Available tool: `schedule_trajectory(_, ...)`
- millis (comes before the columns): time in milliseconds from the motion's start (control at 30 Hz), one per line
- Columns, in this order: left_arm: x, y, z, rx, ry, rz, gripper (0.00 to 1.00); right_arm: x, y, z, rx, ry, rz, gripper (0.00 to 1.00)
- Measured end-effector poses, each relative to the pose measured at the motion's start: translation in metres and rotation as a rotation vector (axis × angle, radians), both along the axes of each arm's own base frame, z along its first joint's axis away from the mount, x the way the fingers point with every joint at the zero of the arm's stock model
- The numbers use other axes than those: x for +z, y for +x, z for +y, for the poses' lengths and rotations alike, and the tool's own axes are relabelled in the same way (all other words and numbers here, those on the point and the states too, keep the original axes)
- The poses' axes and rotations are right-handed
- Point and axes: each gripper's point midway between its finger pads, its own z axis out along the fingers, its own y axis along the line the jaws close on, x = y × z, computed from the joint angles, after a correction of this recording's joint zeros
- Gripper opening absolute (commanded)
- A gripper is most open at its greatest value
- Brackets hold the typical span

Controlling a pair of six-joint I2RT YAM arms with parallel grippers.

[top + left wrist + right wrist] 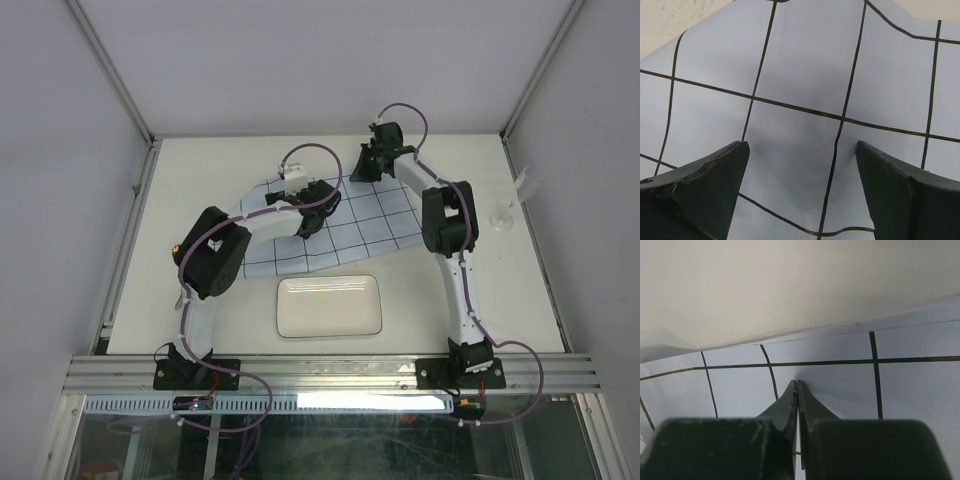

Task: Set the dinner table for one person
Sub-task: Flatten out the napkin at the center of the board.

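Observation:
The cream-white dinner table point(200, 170) carries a pale-blue cloth point(345, 230) with dark grid lines, spread at its middle. Near the cloth's left part, my left gripper point(312, 216) hangs low with its jaws wide apart. In the left wrist view the left gripper point(801, 150) has only cloth point(805, 75) below it and nothing between its fingers point(730, 165). My right gripper point(363, 166) is at the cloth's far edge. In the right wrist view the right gripper point(798, 382) is shut, pinching a raised fold of cloth point(840, 347). A white rectangular plate point(330, 306) lies in front of the cloth.
A clear glass point(505, 213) and another clear plastic item point(528, 183) stand near the table's right rail. Aluminium rails point(330, 372) run along the near edge. Bare tabletop point(790, 285) shows beyond the cloth's far edge.

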Motion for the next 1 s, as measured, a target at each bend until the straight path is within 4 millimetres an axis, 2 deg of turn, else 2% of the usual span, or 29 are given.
schedule_trajectory(100, 0.000, 0.000, 0.000, -0.003, 0.002, 0.000, 0.94, -0.001, 0.002, -0.006, -0.019, 0.016, 0.002, 0.00)
schedule_trajectory(233, 0.002, 0.001, -0.001, -0.009, 0.006, 0.000, 0.94, -0.002, 0.007, -0.024, -0.058, 0.021, 0.006, 0.00)
schedule_trajectory(600, 0.006, 0.001, 0.000, -0.029, 0.031, 0.006, 0.95, -0.001, 0.019, -0.096, -0.218, -0.074, 0.050, 0.00)
schedule_trajectory(833, 0.020, 0.002, 0.005, -0.029, 0.050, -0.013, 0.95, 0.001, 0.017, -0.102, -0.228, -0.083, 0.040, 0.00)
schedule_trajectory(1000, 0.030, -0.001, 0.014, -0.009, 0.075, -0.035, 0.95, 0.004, 0.015, -0.097, -0.213, -0.139, 0.028, 0.00)
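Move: Still touching the napkin's far strip, the right hand has its far right corner about 13 cm to the right and 2 cm farther out, level with the tips. From this hand the napkin's middle lies some 14 cm back and 12 cm left, the white tray about 40 cm back and 11 cm left. From the left hand that corner is about 38 cm right and 14 cm ahead, a couple of centimetres lower. Sliding along the napkin's far edge with shut fingertips still pressing on the cloth, the right hand sweeps about 10 cm to the right towards the far right corner, turning some 13 degrees clockwise and staying low. The left hand, wide open, hovers over the left part of the napkin, then late on rises about 3 cm away from the cloth. ##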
